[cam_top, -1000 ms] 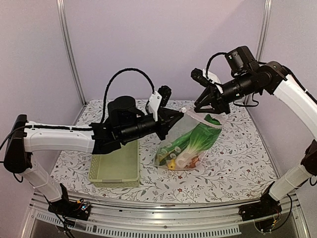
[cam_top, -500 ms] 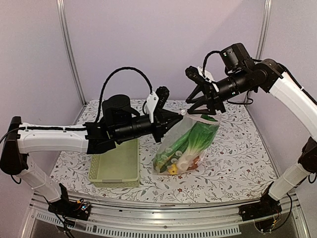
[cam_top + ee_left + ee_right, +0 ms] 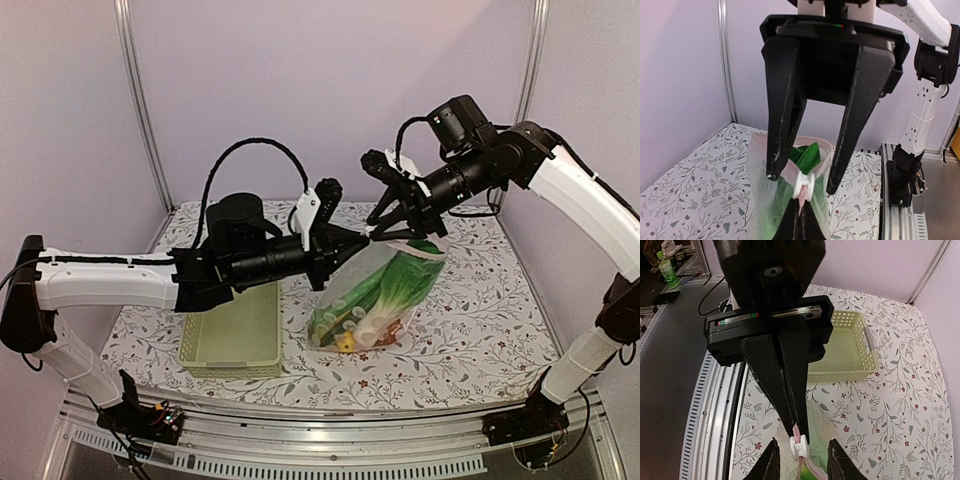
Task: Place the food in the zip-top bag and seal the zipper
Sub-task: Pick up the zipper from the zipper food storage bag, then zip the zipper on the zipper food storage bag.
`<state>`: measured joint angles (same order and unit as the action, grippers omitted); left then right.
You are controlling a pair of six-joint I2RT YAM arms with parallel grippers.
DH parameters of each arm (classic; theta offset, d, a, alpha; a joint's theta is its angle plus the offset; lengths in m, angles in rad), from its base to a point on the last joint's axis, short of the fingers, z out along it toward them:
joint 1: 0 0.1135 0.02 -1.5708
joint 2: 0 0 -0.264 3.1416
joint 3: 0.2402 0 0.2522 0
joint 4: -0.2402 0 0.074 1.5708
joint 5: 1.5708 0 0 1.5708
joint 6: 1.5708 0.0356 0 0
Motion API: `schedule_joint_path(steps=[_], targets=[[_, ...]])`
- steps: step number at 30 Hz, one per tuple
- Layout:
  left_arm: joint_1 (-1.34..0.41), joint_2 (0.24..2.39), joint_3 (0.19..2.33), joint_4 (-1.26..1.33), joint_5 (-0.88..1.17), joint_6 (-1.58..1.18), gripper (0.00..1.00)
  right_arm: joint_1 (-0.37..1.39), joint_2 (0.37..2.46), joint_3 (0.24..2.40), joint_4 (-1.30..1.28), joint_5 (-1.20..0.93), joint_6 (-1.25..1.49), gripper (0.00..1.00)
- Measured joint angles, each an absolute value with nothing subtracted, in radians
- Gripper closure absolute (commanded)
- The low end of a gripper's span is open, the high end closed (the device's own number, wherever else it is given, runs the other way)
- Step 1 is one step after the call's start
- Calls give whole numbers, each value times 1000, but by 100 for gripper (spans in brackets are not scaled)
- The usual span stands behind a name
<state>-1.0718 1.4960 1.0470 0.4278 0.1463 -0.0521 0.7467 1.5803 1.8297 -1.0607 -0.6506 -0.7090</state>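
Note:
The clear zip-top bag (image 3: 378, 290) hangs between my two grippers with its bottom on the table. The food sits inside it: green-white bok choy (image 3: 397, 282) and small yellow and orange pieces (image 3: 346, 339). My left gripper (image 3: 361, 238) is shut on the end of the pinkish zipper strip (image 3: 798, 430), just behind the white slider (image 3: 799, 447). My right gripper (image 3: 802, 449) is open, one finger on each side of the slider, not clamping it. In the left wrist view the slider (image 3: 804, 186) sits between the right gripper's fingers (image 3: 775, 150). The bag mouth (image 3: 760, 150) gapes behind it with a green leaf showing.
A pale green slotted basket (image 3: 235, 335) stands on the flowered tablecloth left of the bag, under my left forearm. The right arm reaches in from the right over the back of the table. Metal frame rails run along the table's near edge.
My right gripper has moved left along the bag's mouth until it straddles the slider at the left gripper's tips. The left arm drew back slightly left and the bag hangs more upright.

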Motion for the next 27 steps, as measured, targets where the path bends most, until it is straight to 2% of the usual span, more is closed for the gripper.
schedule_joint_path(steps=[10, 27], targets=[[-1073, 1496, 1041, 429, 147, -51, 100, 757, 1593, 1830, -1087, -657, -736, 99], [-1059, 1336, 883, 444, 75, -11, 100, 757, 1618, 1832, -1101, -566, -746, 100]])
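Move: The zipper's white slider sits between my right hand's open fingertips, about 1 cm left of and 1 cm below its hand point. From my left hand, already pinching the pink zipper strip, it is about 2 cm to the right and 1 cm farther out. The leafy green in the bag is some 6 cm right and 15 cm below my right hand, about level fore and aft; the basket is roughly 28 cm left, 2 cm farther out and 28 cm down. I close my right fingers on the white slider while that hand dips about 1 cm. Then, with the left fingers still pinching the zipper strip, I draw my left hand about 4.5 cm to the left, away from the slider, while my right hand keeps hold of it, sinking another 1.5 cm or so and easing about as far forward. ##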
